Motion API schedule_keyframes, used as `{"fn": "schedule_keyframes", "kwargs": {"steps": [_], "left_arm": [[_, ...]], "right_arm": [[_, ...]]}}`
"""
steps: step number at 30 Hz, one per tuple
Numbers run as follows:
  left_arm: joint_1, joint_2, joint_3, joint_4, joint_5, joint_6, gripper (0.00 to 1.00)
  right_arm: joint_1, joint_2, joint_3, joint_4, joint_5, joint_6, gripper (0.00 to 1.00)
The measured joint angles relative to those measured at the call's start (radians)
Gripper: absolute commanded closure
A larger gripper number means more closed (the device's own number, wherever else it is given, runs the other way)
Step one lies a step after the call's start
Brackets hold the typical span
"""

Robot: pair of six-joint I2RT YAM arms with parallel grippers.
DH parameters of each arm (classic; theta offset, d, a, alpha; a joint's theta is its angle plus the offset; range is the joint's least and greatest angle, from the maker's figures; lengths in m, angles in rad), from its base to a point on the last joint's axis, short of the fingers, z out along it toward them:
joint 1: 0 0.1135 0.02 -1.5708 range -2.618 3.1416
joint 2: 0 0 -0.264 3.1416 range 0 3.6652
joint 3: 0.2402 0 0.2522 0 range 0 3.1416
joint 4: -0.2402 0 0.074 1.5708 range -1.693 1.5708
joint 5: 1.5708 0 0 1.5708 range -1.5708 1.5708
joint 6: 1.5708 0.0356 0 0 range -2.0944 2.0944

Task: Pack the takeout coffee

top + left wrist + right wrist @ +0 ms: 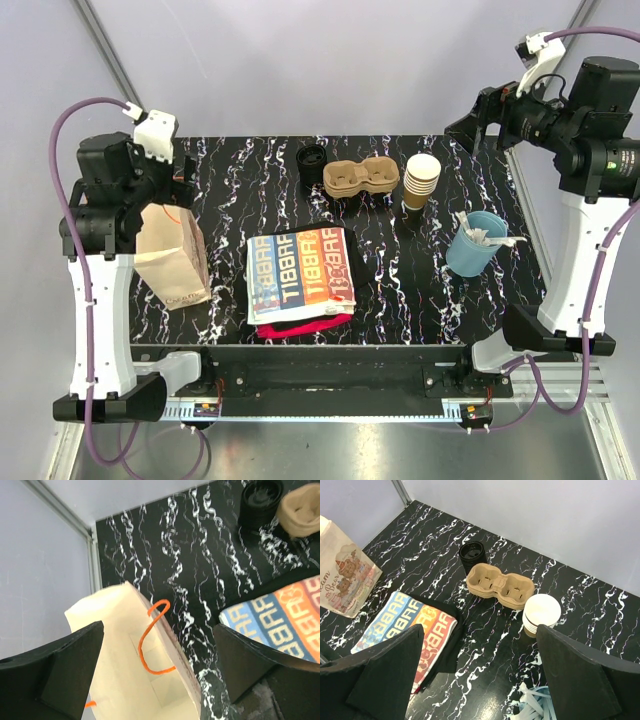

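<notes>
No lidded brown cup shows in any view, so the takeout coffee is out of view. A black round stack that looks like lids [312, 164] [472, 555] stands at the back of the table beside a brown two-hole cup carrier [360, 180] [500, 582]. My left gripper [158, 625] hangs open over the open mouth of a paper bag [120, 655] [172, 260] with orange cord handles, nothing between its fingers. My right gripper [480, 627] [476, 124] is raised high at the right, open and empty, looking down on the table.
A stack of lidless pale-rimmed paper cups [421, 180] [541, 611] stands right of the carrier. A light blue cup with white stirrers [475, 246] is near the right edge. A folded colourful cloth on black fabric [300, 272] [405, 625] lies mid-table.
</notes>
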Motion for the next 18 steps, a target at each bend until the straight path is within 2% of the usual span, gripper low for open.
{"fn": "schedule_keyframes", "kwargs": {"steps": [4, 10, 18], "left_arm": [[0.000, 0.000, -0.033, -0.013, -0.020, 0.013, 0.08], [0.000, -0.002, -0.070, -0.014, -0.033, 0.026, 0.27], [0.000, -0.002, -0.084, -0.017, -0.058, 0.036, 0.41]], "right_arm": [[0.000, 0.000, -0.009, 0.001, -0.007, -0.002, 0.00], [0.000, 0.000, -0.021, 0.001, -0.017, -0.003, 0.00], [0.000, 0.000, -0.034, 0.001, -0.024, -0.003, 0.00]]}}
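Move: The paper bag's inner orange handle is almost straight below the left hand, about 10 cm down, 1 cm ahead and 1 cm left. The bag's middle lies roughly 5 cm back, 5 cm left and 22 cm below that hand. The folded towel is some 16 cm to its right, 6 cm back, down on the table; the black cup stands about 18 cm ahead and 18 cm right. From the right hand, the handle is around 46 cm left, 2 cm back and 20 cm lower. Down towards the orange handle at the paper bag's mouth, the left hand sinks about 3.5 cm, slowing at the end, with a slight drift of 1 cm to its left. Its fingers tip some 5 degrees further downward and close by about a third from wide open, the handle still below them and not yet gripped. ##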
